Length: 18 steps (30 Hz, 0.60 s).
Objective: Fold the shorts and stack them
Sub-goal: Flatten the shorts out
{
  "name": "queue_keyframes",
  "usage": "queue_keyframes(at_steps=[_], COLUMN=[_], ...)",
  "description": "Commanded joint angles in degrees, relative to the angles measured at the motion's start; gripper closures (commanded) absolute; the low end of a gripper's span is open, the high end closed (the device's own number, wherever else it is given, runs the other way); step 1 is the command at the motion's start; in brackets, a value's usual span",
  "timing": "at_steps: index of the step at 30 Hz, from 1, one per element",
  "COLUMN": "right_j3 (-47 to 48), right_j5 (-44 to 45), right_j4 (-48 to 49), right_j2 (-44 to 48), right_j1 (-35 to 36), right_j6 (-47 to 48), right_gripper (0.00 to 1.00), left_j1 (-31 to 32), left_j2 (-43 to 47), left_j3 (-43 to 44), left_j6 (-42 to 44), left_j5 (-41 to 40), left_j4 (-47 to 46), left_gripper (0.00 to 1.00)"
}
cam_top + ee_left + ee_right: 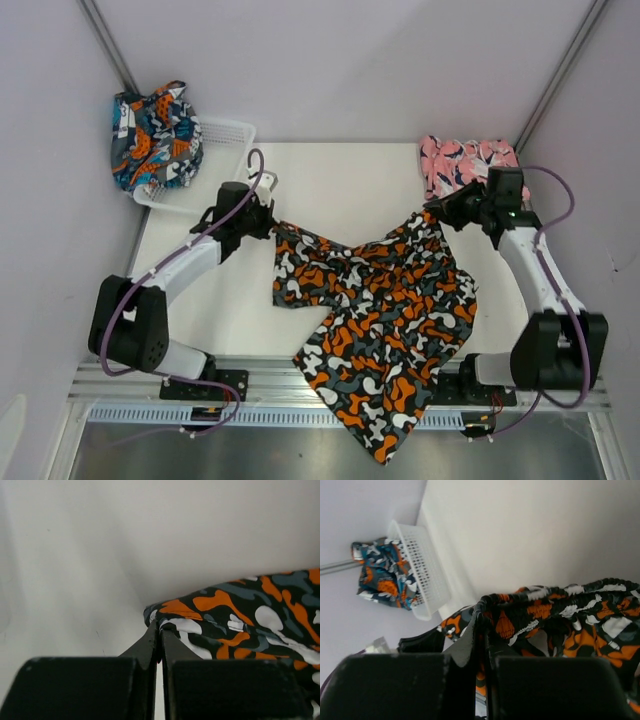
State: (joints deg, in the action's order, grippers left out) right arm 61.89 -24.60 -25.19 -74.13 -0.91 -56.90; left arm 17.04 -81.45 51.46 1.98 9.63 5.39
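Note:
The black shorts with orange and white blotches (375, 320) hang stretched between both arms, their lower end draping past the table's near edge. My left gripper (272, 224) is shut on the shorts' left corner (165, 617). My right gripper (436, 212) is shut on the gathered waistband (492, 605) at the right. The pink shorts (462, 160) lie at the back right of the table, behind the right arm. The teal-navy shorts (152, 135) are bunched over the far left end of the white basket (228, 135); these teal-navy shorts (380, 577) also show in the right wrist view.
The white mesh basket (417, 562) stands at the table's back left corner. Bare white table (340, 180) lies between the two arms at the back. Grey walls enclose the table on three sides.

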Motion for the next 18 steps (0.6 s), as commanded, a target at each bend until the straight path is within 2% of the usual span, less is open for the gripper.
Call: queue_keyframes(at_steps=[1, 4, 6, 7, 9, 10, 11, 12, 13, 14, 15, 16, 17, 18], right_j3=[2.17, 9.35, 18.12, 21.57, 29.48, 38.22, 43.09, 47.75, 57.54, 63.12, 69.27, 75.42, 84.27, 85.75], right_j5=[2.27, 3.94, 4.73, 5.0, 5.44, 5.09, 4.57, 3.34, 2.55, 1.41, 1.4, 2.7, 3.5, 4.29], right_j4=[11.2, 13.06, 13.06, 12.63, 11.75, 11.48, 10.96, 11.13, 11.13, 10.69, 6.6, 3.86, 1.66, 0.16], right_j2=[-8.11, -18.31, -26.63, -29.55, -39.45, -43.08, -46.77, -54.03, -57.76, -61.45, -68.1, -70.6, -72.28, -72.73], right_j1=[0.73, 1.69, 2.49, 2.66, 2.75, 2.93, 3.02, 3.28, 3.8, 3.98, 4.24, 5.12, 5.47, 5.74], right_j6=[2.06, 2.06, 1.71, 1.54, 0.57, 0.31, -0.13, -0.75, -1.1, -0.58, 0.82, 2.48, 4.33, 7.04], right_gripper=[1.0, 1.0, 1.0, 1.0, 1.0, 1.0, 1.0, 1.0, 0.98, 0.54, 0.21, 0.01, 0.01, 0.0], left_j1=[0.19, 0.01, -1.12, -1.74, -3.58, -4.11, -5.07, -5.52, -6.57, -7.01, -7.28, -7.28, -6.41, -5.62], left_j2=[-3.17, -6.08, -10.12, -14.22, -18.81, -21.1, -25.38, -27.25, -29.01, -32.16, -33.24, -33.68, -33.08, -28.98], left_j3=[1.61, 4.78, 10.22, 18.76, 20.85, 22.96, 28.9, 30.52, 33.59, 36.92, 40.26, 41.08, 40.91, 35.52], left_j6=[-2.95, -2.25, -2.24, -2.33, -2.59, -2.59, -2.59, -2.59, -2.85, -3.47, -5.39, -5.49, -5.15, -4.62], left_j5=[-6.8, -11.8, -13.84, -13.76, -12.97, -13.23, -13.84, -14.37, -14.98, -15.6, -16.91, -19.71, -21.13, -23.4], left_j4=[-9.87, -8.29, -5.85, -3.39, 1.89, 3.73, 5.93, 6.73, 7.52, 9.53, 11.03, 12.53, 10.71, 8.09], left_gripper=[1.0, 1.0, 1.0, 1.0, 1.0, 1.0, 1.0, 1.0, 1.0, 1.0, 0.87, 0.68, 0.33, 0.01])
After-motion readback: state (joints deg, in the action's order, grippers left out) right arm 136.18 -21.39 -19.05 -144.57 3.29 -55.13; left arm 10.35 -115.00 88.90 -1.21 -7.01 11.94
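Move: Ahead of both hands, which still pinch the waistband corners of the shorts, lies the back edge of the table, about 31 cm straight out from the left hand and 34 cm straight out from the right; the table top is roughly 12 cm below the left and 20 cm below the right. The white basket is some 22 cm farther out and 21 cm left of the left hand. The pink shorts lie about 22 cm ahead and 13 cm right of the right hand. Dragging the camouflage shorts outward by the waist, both hands sweep forward fast towards the back edge of the table. The left goes about 17 cm, bearing left and swinging some 20 degrees counter-clockwise; the right goes about 30 cm, sinking early and passing inside the pink shorts. Near the end both grippers open and let go of the corners. ##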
